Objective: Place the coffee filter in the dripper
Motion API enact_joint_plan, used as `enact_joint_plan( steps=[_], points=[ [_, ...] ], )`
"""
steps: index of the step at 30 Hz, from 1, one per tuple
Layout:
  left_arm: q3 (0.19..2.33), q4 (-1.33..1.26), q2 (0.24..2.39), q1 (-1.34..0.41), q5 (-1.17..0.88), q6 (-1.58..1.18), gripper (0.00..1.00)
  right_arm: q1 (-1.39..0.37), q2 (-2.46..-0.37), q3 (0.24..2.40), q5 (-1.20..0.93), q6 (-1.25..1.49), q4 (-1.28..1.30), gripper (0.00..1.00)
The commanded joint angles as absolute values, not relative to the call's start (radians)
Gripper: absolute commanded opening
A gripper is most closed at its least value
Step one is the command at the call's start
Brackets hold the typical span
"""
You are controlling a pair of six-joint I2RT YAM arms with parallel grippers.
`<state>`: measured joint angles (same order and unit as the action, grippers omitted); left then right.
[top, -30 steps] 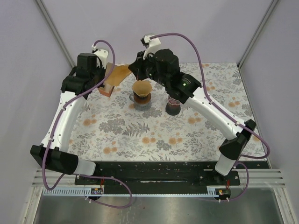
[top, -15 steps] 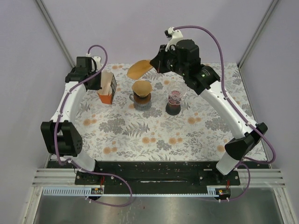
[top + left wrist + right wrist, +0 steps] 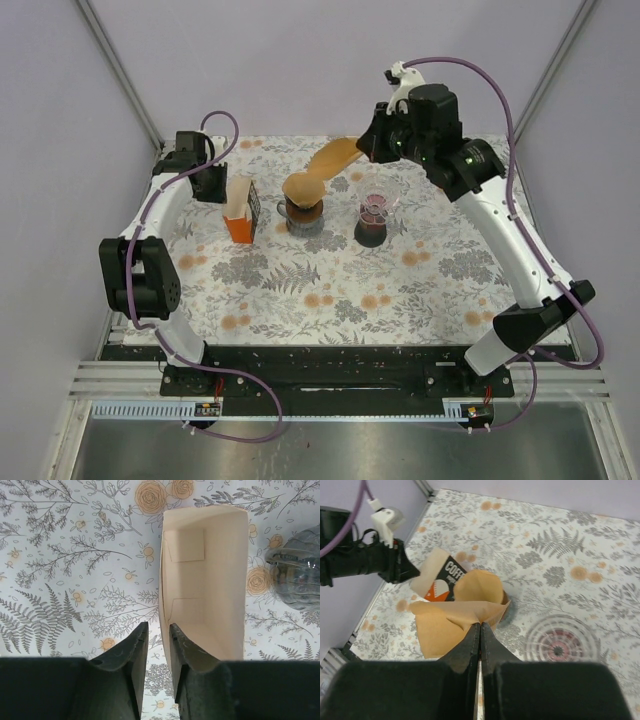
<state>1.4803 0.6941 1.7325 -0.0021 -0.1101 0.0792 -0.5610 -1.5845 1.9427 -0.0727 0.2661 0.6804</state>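
My right gripper [image 3: 368,150] [image 3: 480,626] is shut on the corner of a brown paper coffee filter [image 3: 337,155] [image 3: 445,625], which hangs in the air behind the two brewers. A clear ribbed glass dripper [image 3: 372,212] [image 3: 562,642] stands on the cloth, below and right of the filter. Left of it, a grey ribbed brewer [image 3: 303,215] holds another brown filter [image 3: 480,587]. The cream and orange filter box [image 3: 240,210] [image 3: 205,590] stands on the table. My left gripper [image 3: 210,185] [image 3: 159,627] is at the box's open top. Its jaws are slightly apart around the box's left wall.
A floral cloth [image 3: 330,280] covers the table. Purple cables loop over both arms. Grey walls and metal frame posts close in the back and sides. The grey brewer's rim [image 3: 297,575] shows at the right edge of the left wrist view.
The right gripper has carried the filter rightward, from near the box to behind the brewers. The left arm has come down, and its jaws have loosened on the box.
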Motion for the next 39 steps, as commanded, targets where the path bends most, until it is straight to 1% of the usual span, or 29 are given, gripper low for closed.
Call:
enact_joint_plan(
  steps=[1, 3, 7, 12, 17, 24, 30, 32, 35, 39],
  points=[
    [1.491, 0.643, 1.707, -0.002, -0.124, 0.086, 0.31, -0.453, -1.534, 1.941, -0.13, 0.29, 0.77, 0.0],
    [1.505, 0.653, 1.7, -0.002, -0.121, 0.083, 0.4, -0.399, -1.526, 1.916, -0.21, 0.317, 0.776, 0.0],
    [1.551, 0.675, 1.668, -0.002, -0.121, 0.081, 0.53, -0.319, -1.537, 1.885, -0.3, 0.345, 0.807, 0.0],
    [1.643, 0.706, 1.605, -0.002, -0.155, 0.087, 0.65, -0.261, -1.539, 1.839, -0.38, 0.364, 0.81, 0.0],
    [1.747, 0.776, 1.578, -0.107, -0.166, 0.141, 0.77, -0.221, -1.543, 1.798, -0.4, 0.364, 0.815, 0.0],
    [1.838, 0.85, 1.583, -0.304, -0.213, 0.176, 0.85, -0.19, -1.594, 1.755, -0.454, 0.37, 0.807, 0.0],
    [1.904, 0.89, 1.624, -0.411, -0.238, 0.175, 0.86, -0.158, -1.637, 1.715, -0.466, 0.385, 0.773, 0.0],
    [1.911, 0.893, 1.637, -0.437, -0.239, 0.169, 0.86, -0.152, -1.654, 1.71, -0.482, 0.39, 0.767, 0.07],
    [1.917, 0.891, 1.655, -0.469, -0.239, 0.169, 0.86, -0.147, -1.68, 1.713, -0.48, 0.388, 0.765, 0.25],
    [1.927, 0.891, 1.677, -0.5, -0.238, 0.169, 0.86, -0.147, -1.689, 1.726, -0.431, 0.377, 0.77, 0.44]
  ],
)
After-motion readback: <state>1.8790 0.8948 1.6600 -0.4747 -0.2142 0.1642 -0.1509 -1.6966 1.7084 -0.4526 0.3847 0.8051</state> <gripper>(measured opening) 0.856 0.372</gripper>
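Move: The clear dripper, on its red-and-black holder, is about 6 cm ahead of the right hand, 4 cm to its right and 25 cm below; the filled dripper is about 8 cm ahead, 14 cm left and 29 cm below. From the left hand, the clear dripper is some 37 cm right, level ahead and in height; the coffee box 3 cm ahead, 4 cm right, 6 cm below; the filled dripper 3 cm ahead, 20 cm right, 3 cm below. The paper filter, still pinched by the right fingers, is swung about 11 cm right, then lowered 15 cm to the clear dripper's mouth, easing forward as the fingers tip down some 30 degrees and finally begin to part. The left fingers spread wide off the coffee box's wall; that hand rises clear, then sweeps right past the box towards the drippers, drawing slightly back and turning clockwise. ##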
